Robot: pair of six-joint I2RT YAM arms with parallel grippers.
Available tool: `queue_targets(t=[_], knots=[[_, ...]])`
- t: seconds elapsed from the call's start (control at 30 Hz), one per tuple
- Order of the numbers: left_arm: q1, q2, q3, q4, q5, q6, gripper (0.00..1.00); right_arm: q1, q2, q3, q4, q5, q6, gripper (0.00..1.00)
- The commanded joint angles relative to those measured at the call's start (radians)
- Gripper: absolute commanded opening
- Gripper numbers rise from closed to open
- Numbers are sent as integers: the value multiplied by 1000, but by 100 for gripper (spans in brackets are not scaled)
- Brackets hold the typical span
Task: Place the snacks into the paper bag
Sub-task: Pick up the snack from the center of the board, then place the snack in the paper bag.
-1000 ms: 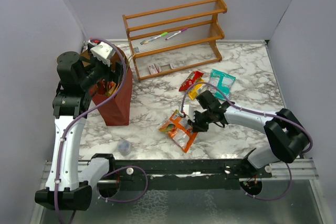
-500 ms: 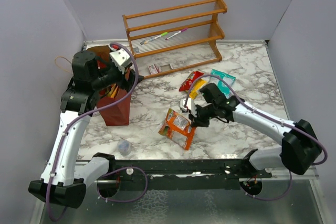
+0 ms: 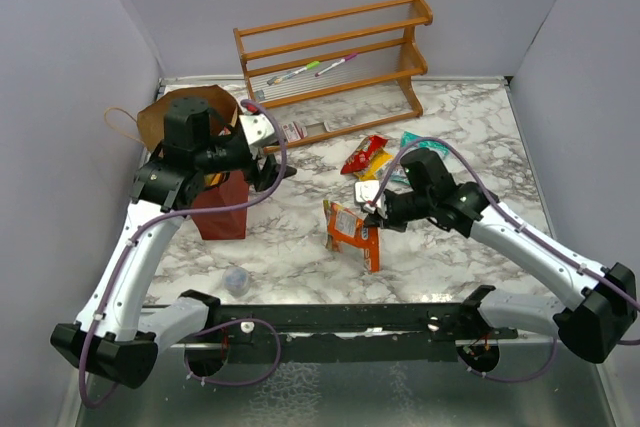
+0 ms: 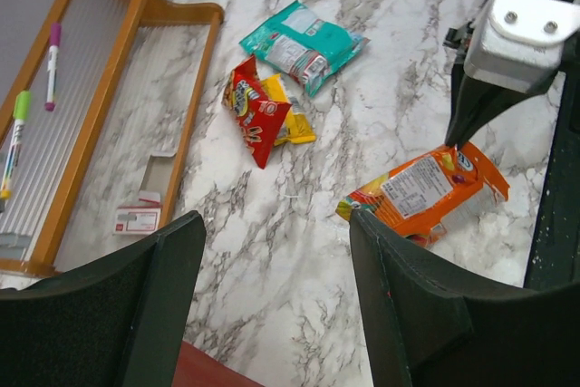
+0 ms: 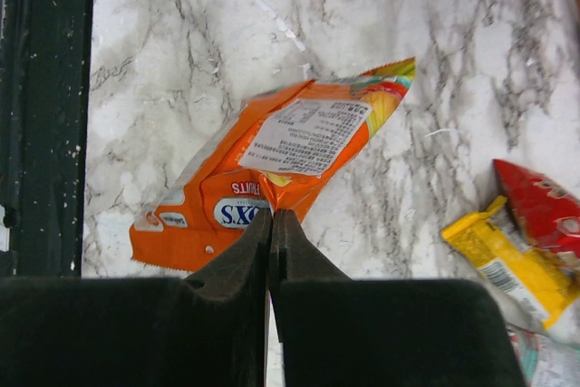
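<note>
My right gripper (image 3: 366, 209) is shut on the orange snack packet (image 3: 352, 232), pinching a fold in its middle (image 5: 272, 215). The packet (image 5: 272, 165) hangs tilted just above the marble. A red packet (image 3: 362, 154), a yellow one (image 3: 376, 163) and a teal one (image 3: 418, 143) lie behind it on the table. The dark-red paper bag (image 3: 218, 205) stands at the left with its brown mouth open. My left gripper (image 3: 278, 169) hovers open and empty just right of the bag. Between its fingers (image 4: 276, 251) I see bare marble, with the orange packet (image 4: 426, 197) beyond.
A wooden slatted rack (image 3: 335, 62) stands at the back with a green pen (image 3: 295, 73) and a pink pen (image 3: 337, 63) on its shelf. A small white card box (image 3: 293, 130) lies under it. A clear plastic cup (image 3: 236, 279) sits near the front, below the bag.
My right gripper closed on the orange packet and raised it off the marble. My left arm swung right from over the bag's mouth to the space beside it.
</note>
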Motion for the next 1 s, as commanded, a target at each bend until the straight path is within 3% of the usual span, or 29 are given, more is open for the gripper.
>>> queue_targets(t=[0.0, 0.43, 0.97], knots=[[-31, 35, -5, -7, 122, 56, 66, -6, -29, 87, -36, 16, -71, 1], [-162, 223, -29, 36, 263, 168, 66, -6, -113, 170, -67, 55, -115, 1], [-335, 561, 142, 67, 428, 232, 69, -6, -133, 200, -95, 30, -90, 1]])
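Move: The left gripper hangs empty and open; the orange snack, already pinched by its top edge in the right fingers, lies about 14 cm to its right, 9 cm back and 25 cm below. The paper bag stands some 13 cm to the left gripper's left and 2 cm ahead, 17 cm lower. From the right hand the orange snack's middle is about 3 cm left, 2 cm back and 6 cm down; the red snack lies 17 cm ahead, 2 cm right, 15 cm below. Rightward and down, with a slight draw back, the left hand comes about 17 cm away from the paper bag and towards the orange snack's upper part, turning some 35 degrees clockwise with its fingers still wide open. The right hand keeps its pinch and lifts the snack about 7 cm in the first half, rolling slightly, then holds it nearly still for the left to approach. ##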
